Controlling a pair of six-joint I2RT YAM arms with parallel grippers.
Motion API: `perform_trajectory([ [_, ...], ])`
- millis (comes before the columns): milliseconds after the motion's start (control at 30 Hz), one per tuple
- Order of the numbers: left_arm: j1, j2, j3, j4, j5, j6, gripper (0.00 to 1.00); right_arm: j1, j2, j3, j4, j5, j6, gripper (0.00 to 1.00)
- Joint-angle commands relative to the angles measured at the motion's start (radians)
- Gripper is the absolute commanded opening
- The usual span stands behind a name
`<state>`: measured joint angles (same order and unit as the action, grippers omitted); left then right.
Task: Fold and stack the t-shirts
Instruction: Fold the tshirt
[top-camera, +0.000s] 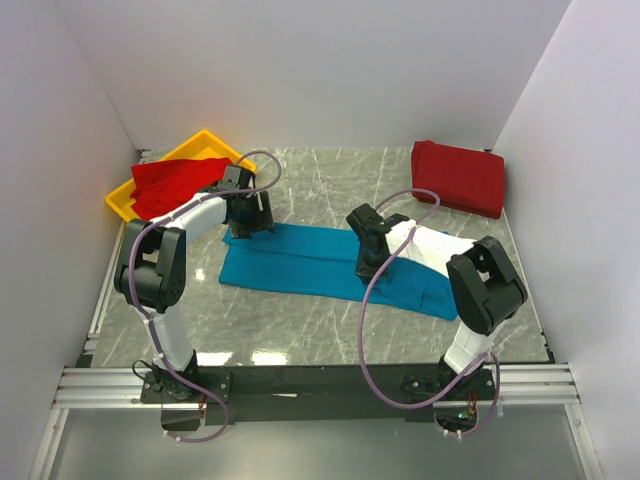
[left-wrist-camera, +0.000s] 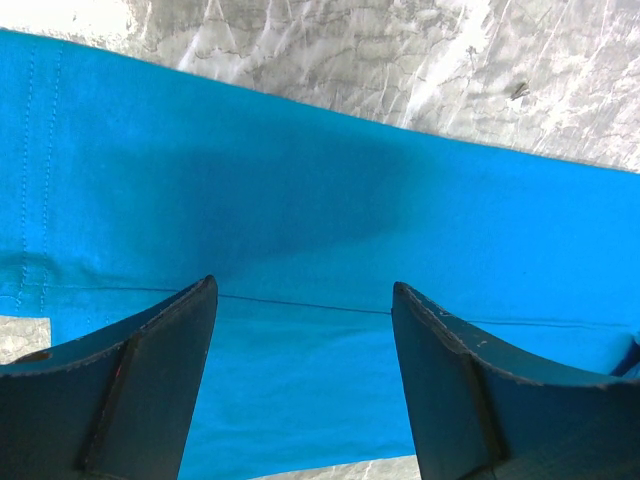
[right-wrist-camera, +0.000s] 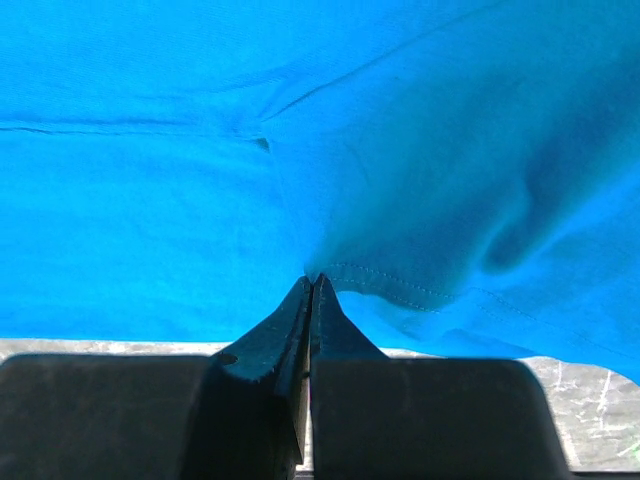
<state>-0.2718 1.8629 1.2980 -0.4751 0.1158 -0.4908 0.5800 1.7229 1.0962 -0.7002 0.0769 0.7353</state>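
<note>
A teal-blue t-shirt (top-camera: 310, 262) lies folded into a long strip across the middle of the table. My left gripper (top-camera: 250, 222) hangs over its far left end, open, with only flat blue cloth (left-wrist-camera: 300, 200) showing between the fingers (left-wrist-camera: 160, 380). My right gripper (top-camera: 368, 265) is down on the shirt's right half, shut on a stitched hem (right-wrist-camera: 400, 290) that bunches up at its tips (right-wrist-camera: 312, 278). A red t-shirt (top-camera: 458, 176) lies folded at the back right. Another red t-shirt (top-camera: 170, 185) lies crumpled in the yellow tray.
The yellow tray (top-camera: 205, 140) stands at the back left corner against the wall. White walls close in the marble table (top-camera: 330, 180) on the left, back and right. Purple cables loop from both arms over the near half of the table.
</note>
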Motion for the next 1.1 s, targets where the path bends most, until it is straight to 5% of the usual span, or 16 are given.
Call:
perform_trajectory([
  [0,-0.001,-0.039,0.001,0.018,0.004,0.001,0.76,0.003,0.017,0.054,0.005,-0.011,0.009,0.0],
  [367,-0.001,-0.028,0.006,0.013,0.002,0.0,0.76,-0.014,0.034,0.051,0.031,-0.035,0.018,0.0],
  [567,-0.001,-0.027,0.015,0.023,0.016,0.011,0.76,-0.017,-0.048,0.028,0.034,-0.022,0.033,0.4],
  [767,-0.021,-0.016,0.053,0.027,0.035,0.031,0.76,-0.058,-0.163,-0.019,0.022,0.011,0.067,0.61],
  [1067,-0.049,0.03,0.06,0.046,0.068,0.024,0.76,-0.207,-0.194,-0.147,0.074,-0.025,0.059,0.62],
])
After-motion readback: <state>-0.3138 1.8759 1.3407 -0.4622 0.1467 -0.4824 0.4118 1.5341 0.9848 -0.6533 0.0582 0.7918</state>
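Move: The right hand, nearly down on the cloth, already has its closed fingertips on the blue t-shirt's stitched sleeve hem; the spot for laying the hem is only about 1 cm ahead and 1 cm left. The shirt's near edge is some 4 cm back, straight behind the hand, and its right end about 18 cm right, level. The red stack sits roughly 25 cm ahead and 20 cm right. From the left hand the sleeve hem lies some 21 cm right and 9 cm back, slightly lower. Forward and left by barely 1 cm, the right hand eases the pinched sleeve hem inward, then its fingers open wide and let go. It lifts about 4 cm and swings right over the folded sleeve towards the shirt's right end, some 5 cm, dipping slightly at the end and turning clockwise. Late on, the left hand, still open above the shirt, drifts 2 to 3 cm right and a little up. ##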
